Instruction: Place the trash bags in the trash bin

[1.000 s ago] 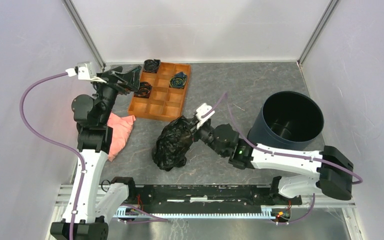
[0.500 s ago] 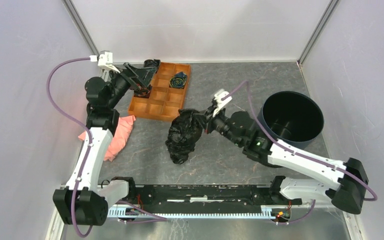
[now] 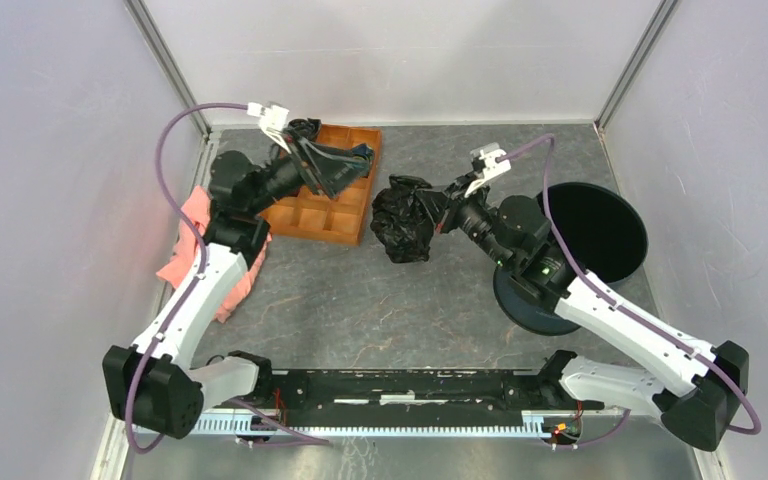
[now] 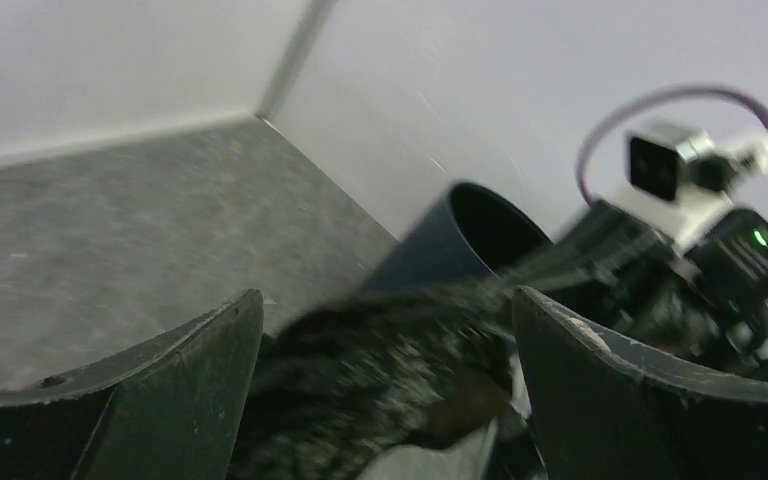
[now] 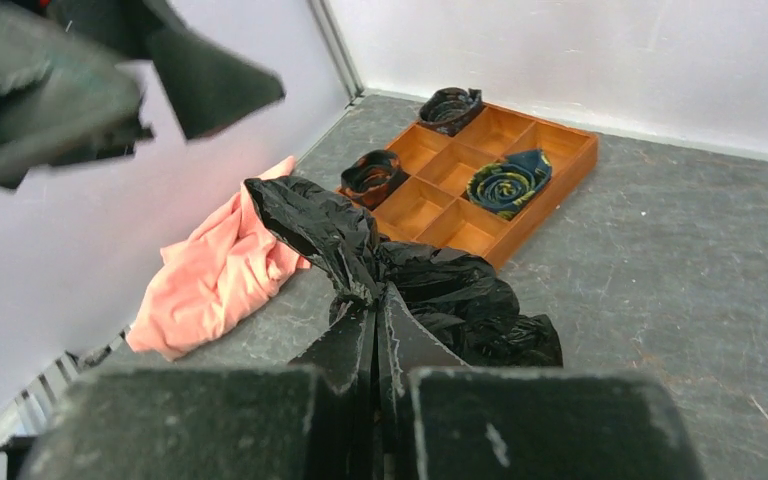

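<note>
The trash bags are one crumpled, glossy black bundle (image 3: 405,218) hanging just right of the orange tray, and my right gripper (image 3: 438,208) is shut on its gathered top. The right wrist view shows those fingers (image 5: 375,305) pinched together on the black film (image 5: 450,290). The trash bin (image 3: 600,232), dark navy, stands at the right behind my right arm, its wall (image 3: 532,305) showing low on the left. My left gripper (image 3: 358,165) reaches over the tray, open and empty. Beyond its spread fingers (image 4: 388,295) the bag (image 4: 380,390) is blurred, with the bin (image 4: 450,245) behind.
An orange compartment tray (image 3: 310,225) with black spiral rolls (image 3: 303,128) sits at the back left. A pink cloth (image 3: 178,265) lies by the left wall. The tray (image 5: 552,198), rolls (image 5: 508,180) and cloth (image 5: 220,280) also show in the right wrist view.
My right gripper carried the bag from the table's middle up and back toward the bin. The left arm swung right over the tray. The bin has not moved.
</note>
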{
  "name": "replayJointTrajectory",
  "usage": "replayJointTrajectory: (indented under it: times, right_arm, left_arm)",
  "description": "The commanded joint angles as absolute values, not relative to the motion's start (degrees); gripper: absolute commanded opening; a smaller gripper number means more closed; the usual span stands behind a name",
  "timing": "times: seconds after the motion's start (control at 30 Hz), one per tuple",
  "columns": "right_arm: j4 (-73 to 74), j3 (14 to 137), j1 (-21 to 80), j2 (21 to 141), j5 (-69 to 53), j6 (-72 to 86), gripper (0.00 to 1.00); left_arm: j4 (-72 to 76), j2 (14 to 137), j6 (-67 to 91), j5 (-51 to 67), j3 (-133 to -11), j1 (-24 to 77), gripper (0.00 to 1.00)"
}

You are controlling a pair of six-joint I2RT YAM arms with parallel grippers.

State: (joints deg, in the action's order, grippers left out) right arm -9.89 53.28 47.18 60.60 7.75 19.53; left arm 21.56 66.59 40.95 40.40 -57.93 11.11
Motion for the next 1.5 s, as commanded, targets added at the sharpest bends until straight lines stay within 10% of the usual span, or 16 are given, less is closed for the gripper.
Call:
replayJointTrajectory:
  times: [0.0, 0.5, 0.77, 1.07, 1.47]
  right_arm:
    - [-8.9, 56.7, 44.4, 58.5, 10.1, 26.5, 0.00]
    - [-20.0, 50.9, 43.2, 56.3, 9.4, 39.8, 0.01]
    - [-17.2, 48.0, 43.2, 54.0, 13.3, 37.7, 0.01]
    - [-11.3, 45.6, 43.2, 49.6, 21.4, 31.1, 0.06]
    - [-0.3, 47.7, 43.3, 50.9, 11.7, 10.4, 0.63]
  left_arm:
    - [19.2, 63.6, 31.4, 40.2, -60.6, 21.2, 1.00]
    - [-4.0, 68.8, 6.9, 13.7, -65.4, 52.2, 0.95]
    - [-12.0, 70.2, 7.6, -4.5, -69.7, 53.1, 0.33]
    - [-4.5, 59.7, 4.4, -7.8, -63.4, 53.0, 0.22]
    - [-5.2, 58.4, 5.3, -13.1, -63.9, 53.0, 0.05]
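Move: The black trash bag hangs pinched in the right gripper, its middle about 5 cm to that hand's left, 1 cm back and 7 cm below it; the trash bin stands about 28 cm to the right hand's right, 7 cm back and 20 cm below. From the open left gripper, the bag's middle is roughly 11 cm right, 9 cm back and 9 cm down, while the wooden tray lies some 22 cm ahead, 9 cm left and 34 cm below. Swing the open left gripper back and to its right, about 15 cm sideways, then down some 10 cm onto the hanging trash bag, rolling its left side up about 30 degrees, and pinch the plastic. Lift the left gripper roughly 8 cm, easing back left. Shift the right gripper about 7 cm right, rolling its left side up some 20 degrees and back, then open its fingers past halfway. ##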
